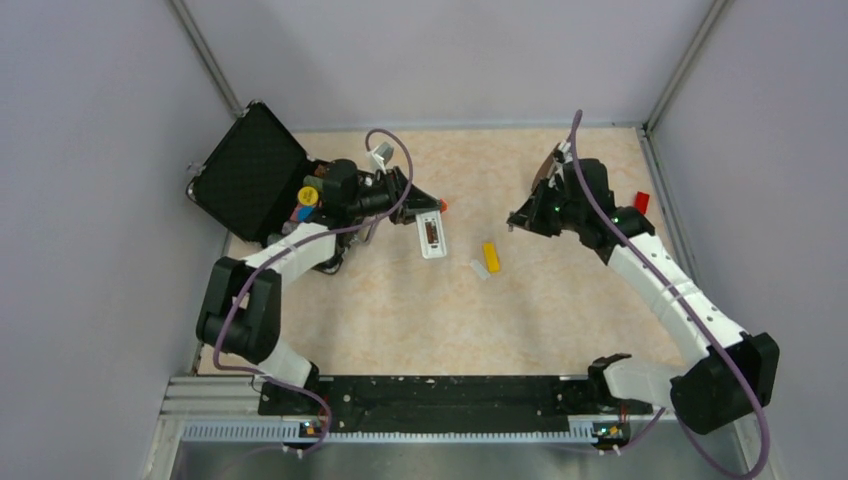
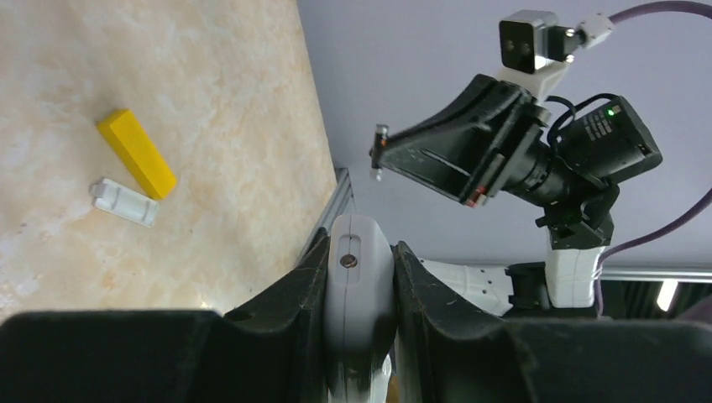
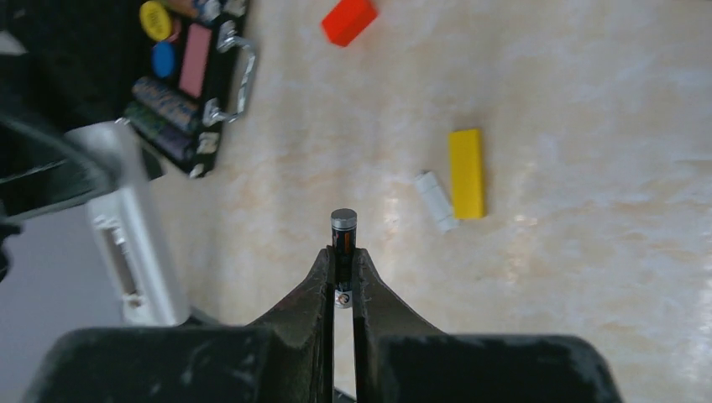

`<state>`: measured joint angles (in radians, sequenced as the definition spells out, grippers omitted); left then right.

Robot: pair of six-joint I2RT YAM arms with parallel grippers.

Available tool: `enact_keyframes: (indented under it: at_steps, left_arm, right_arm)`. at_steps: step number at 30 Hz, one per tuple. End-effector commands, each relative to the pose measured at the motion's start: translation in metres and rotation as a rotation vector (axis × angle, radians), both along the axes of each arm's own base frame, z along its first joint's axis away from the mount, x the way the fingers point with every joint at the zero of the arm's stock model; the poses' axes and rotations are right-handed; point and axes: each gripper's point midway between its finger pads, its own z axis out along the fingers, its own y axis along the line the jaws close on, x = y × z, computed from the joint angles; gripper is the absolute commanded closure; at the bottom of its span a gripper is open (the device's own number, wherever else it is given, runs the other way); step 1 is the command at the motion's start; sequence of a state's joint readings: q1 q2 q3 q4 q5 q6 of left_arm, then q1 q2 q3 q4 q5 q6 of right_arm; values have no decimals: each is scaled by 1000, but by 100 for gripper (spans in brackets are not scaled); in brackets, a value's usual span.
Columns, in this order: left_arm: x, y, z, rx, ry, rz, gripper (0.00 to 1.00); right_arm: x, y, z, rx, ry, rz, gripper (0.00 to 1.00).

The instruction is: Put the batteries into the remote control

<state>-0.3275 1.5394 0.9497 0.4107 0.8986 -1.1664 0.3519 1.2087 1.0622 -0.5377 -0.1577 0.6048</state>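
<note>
The white remote control [image 1: 431, 236] hangs above the table with its dark back recess facing up. My left gripper [image 1: 412, 203] is shut on its end, and in the left wrist view the remote control [image 2: 359, 277] sits clamped between the two black fingers of my left gripper [image 2: 359, 252]. My right gripper [image 3: 342, 259] is shut on one slim dark battery [image 3: 342, 233], whose silvery end sticks out past the fingertips. In the top view my right gripper [image 1: 516, 220] hovers to the right of the remote, apart from it. The remote control [image 3: 138, 243] shows at the left of the right wrist view.
A yellow block [image 1: 490, 257] and a small loose white piece [image 1: 479, 269] lie on the table between the arms. One red block [image 1: 642, 202] lies at the right wall, another [image 1: 443, 204] by the remote. An open black case [image 1: 250, 170] stands at the back left.
</note>
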Motion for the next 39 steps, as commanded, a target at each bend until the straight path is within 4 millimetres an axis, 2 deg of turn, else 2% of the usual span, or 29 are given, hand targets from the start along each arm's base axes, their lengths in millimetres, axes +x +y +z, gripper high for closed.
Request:
enact_keyframes:
  at_steps: [1, 7, 12, 17, 25, 34, 39]
  left_arm:
    - [-17, -20, 26, -104, -53, -143, 100]
    - [-31, -53, 10, -160, 27, -249, 100]
    - [-31, -80, -14, -153, 64, -280, 100]
    - [-27, -102, -31, -151, 79, -282, 100]
    - [-34, -118, -54, -151, 121, -275, 100]
    - [-44, -121, -72, -100, 191, -314, 100]
    - [-47, -121, -72, -93, 193, -340, 100]
  right_arm:
    - [-42, 45, 42, 190, 61, 174, 95]
    - [-62, 61, 69, 309, 134, 229, 95]
    - [-73, 67, 69, 341, 237, 234, 94]
    - [-87, 69, 53, 368, 376, 215, 94]
    - [-106, 68, 23, 400, 557, 143, 94]
    - [-109, 73, 7, 373, 613, 137, 93]
    - [-109, 77, -3, 345, 633, 143, 93]
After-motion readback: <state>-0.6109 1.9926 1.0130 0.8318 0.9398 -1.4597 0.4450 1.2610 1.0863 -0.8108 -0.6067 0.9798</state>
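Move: From the right gripper, which holds the battery, the open compartment of the remote lies about 19 cm left, 4 cm back and some 4 cm higher. The yellow block is roughly 5 cm left and 2 cm ahead of that gripper, the battery cover 7 cm left and 1 cm back, both some 18 cm below. From the left gripper, holding the remote, the battery is about 18 cm right, 2 cm back and 5 cm lower. Bring both hands together over the battery cover: carry the remote about 12 cm right with the left gripper, sinking some 9 cm and easing back, turning it slightly clockwise. Draw the right gripper back about 10 cm and 7 cm left, first rising, then sinking again, while its fingers swing some 40 degrees to point left and down; keep both grips. ##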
